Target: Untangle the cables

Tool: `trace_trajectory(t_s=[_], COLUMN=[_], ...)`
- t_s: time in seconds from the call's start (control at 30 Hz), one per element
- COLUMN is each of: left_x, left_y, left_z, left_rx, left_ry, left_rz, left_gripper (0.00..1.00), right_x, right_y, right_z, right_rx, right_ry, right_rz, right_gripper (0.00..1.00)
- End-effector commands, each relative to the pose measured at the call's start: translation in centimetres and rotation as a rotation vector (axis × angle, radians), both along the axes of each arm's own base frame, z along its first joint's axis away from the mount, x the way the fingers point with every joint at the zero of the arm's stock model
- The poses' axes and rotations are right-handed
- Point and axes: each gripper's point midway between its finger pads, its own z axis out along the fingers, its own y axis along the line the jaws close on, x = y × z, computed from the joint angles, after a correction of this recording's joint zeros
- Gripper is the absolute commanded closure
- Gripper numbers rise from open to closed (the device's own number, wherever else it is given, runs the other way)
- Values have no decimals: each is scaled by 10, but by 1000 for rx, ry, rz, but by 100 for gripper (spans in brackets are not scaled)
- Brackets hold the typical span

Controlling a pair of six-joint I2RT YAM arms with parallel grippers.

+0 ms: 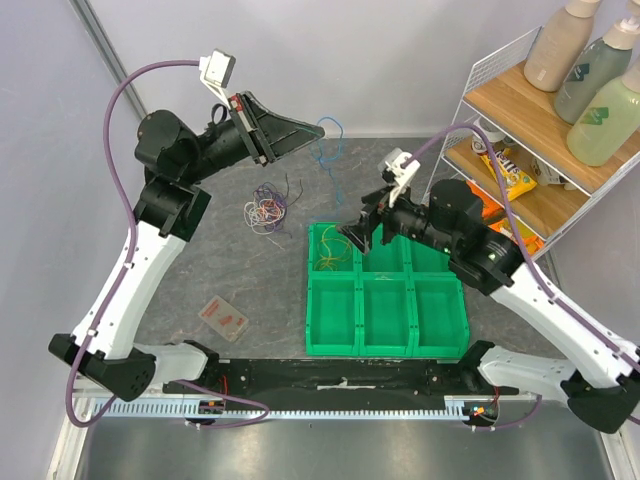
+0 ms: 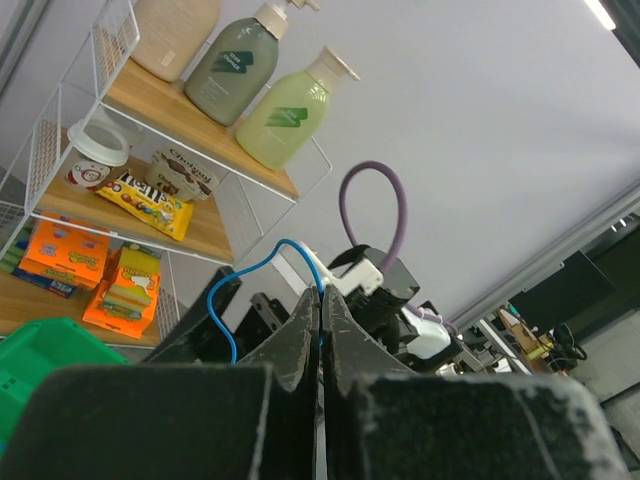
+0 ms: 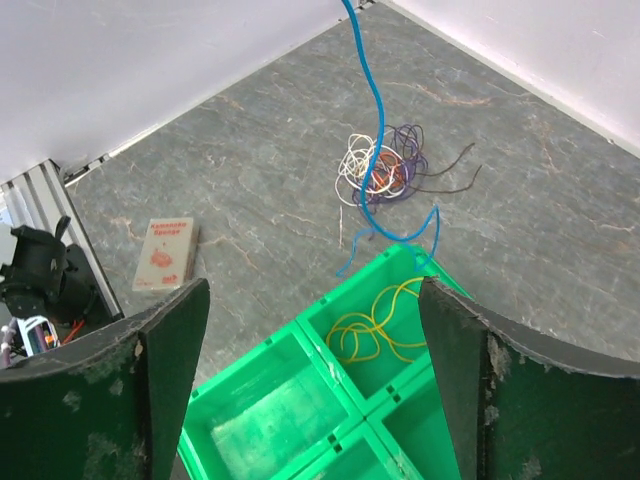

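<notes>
A tangled bundle of thin cables (image 1: 265,208), purple, white, orange and dark, lies on the grey table left of the green tray (image 1: 385,345). My left gripper (image 1: 312,128) is raised behind the bundle and shut on a blue cable (image 1: 328,160), which hangs down toward the tray's far corner. In the left wrist view, the blue cable (image 2: 225,290) runs out from between the closed tips of that gripper (image 2: 321,292). My right gripper (image 3: 312,290) hovers open and empty over the tray (image 3: 300,325). Below it, a yellow cable (image 3: 375,325) lies in a corner compartment. The blue cable (image 3: 375,130) hangs to the right of the bundle (image 3: 385,170).
A white wire shelf rack (image 1: 520,150) with bottles and snack packs stands at the right. A flat sponge pack (image 1: 224,316) lies on the table near the left arm. The tray's other compartments hold nothing that I can see.
</notes>
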Motion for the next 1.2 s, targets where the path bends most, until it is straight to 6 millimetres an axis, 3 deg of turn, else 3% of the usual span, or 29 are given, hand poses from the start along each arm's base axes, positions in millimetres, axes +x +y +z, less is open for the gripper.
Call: trace_trajectory(t_s=[0.0,0.13,0.27,0.3,0.4,0.5,0.63,0.7,0.8,0.97,1.03,1.17], left_x=[-29,-32,-32,-33,-34,-34,-31,-20,6,26,21,20], left_y=[5,5,6,7,7,8,9,13,21,2,-10,-24], left_z=[13,10,9,9,10,7,-5,-23,-67,-173,-205,-237], left_rx=[-15,-8,-4,-5,-2,5,32,80,154,257,256,228], left_ry=[-36,-30,-30,-33,-39,-41,-32,0,75,282,371,444], left_rz=[-70,-81,-75,-73,-71,-66,-38,41,181,117,22,-32], left_gripper=[98,98,98,98,98,98,98,98,98,98,98,98], right_x=[8,20,25,25,24,13,-3,-10,-21,-22,-19,-12], right_y=[20,36,45,45,38,30,22,14,-2,-36,-42,-42], right_z=[62,67,61,58,50,48,60,69,91,125,126,117], right_rx=[139,158,170,174,182,207,249,266,308,409,423,406], right_ry=[-120,-136,-109,-103,-79,-64,-71,-81,-124,-205,-214,-207], right_rz=[46,69,78,75,44,44,68,60,43,-91,-128,-155], right_gripper=[9,14,32,38,73,100,100,100,100,100,100,100])
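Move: The right gripper is open. The stretch of hanging blue cable it should take is about 3 cm ahead, 4 cm left and 3 cm above. The yellow cable in the tray lies 5 cm ahead, 3 cm left and 34 cm below; the tangle is 13 cm ahead, 16 cm left, equally low. From the left gripper, still pinching the blue cable, the green tray's middle is some 4 cm back, 12 cm right and 53 cm below. Slip the open right gripper about 5 cm left and forward, rising slightly, and shut it on the hanging blue cable; then draw it up, right and back, tipping its fingers upward some 20 degrees. Hold the left gripper nearly still with its pinch kept until the right one is drawing off, then sink it about 20 cm towards the tray, fingers tilting down. ##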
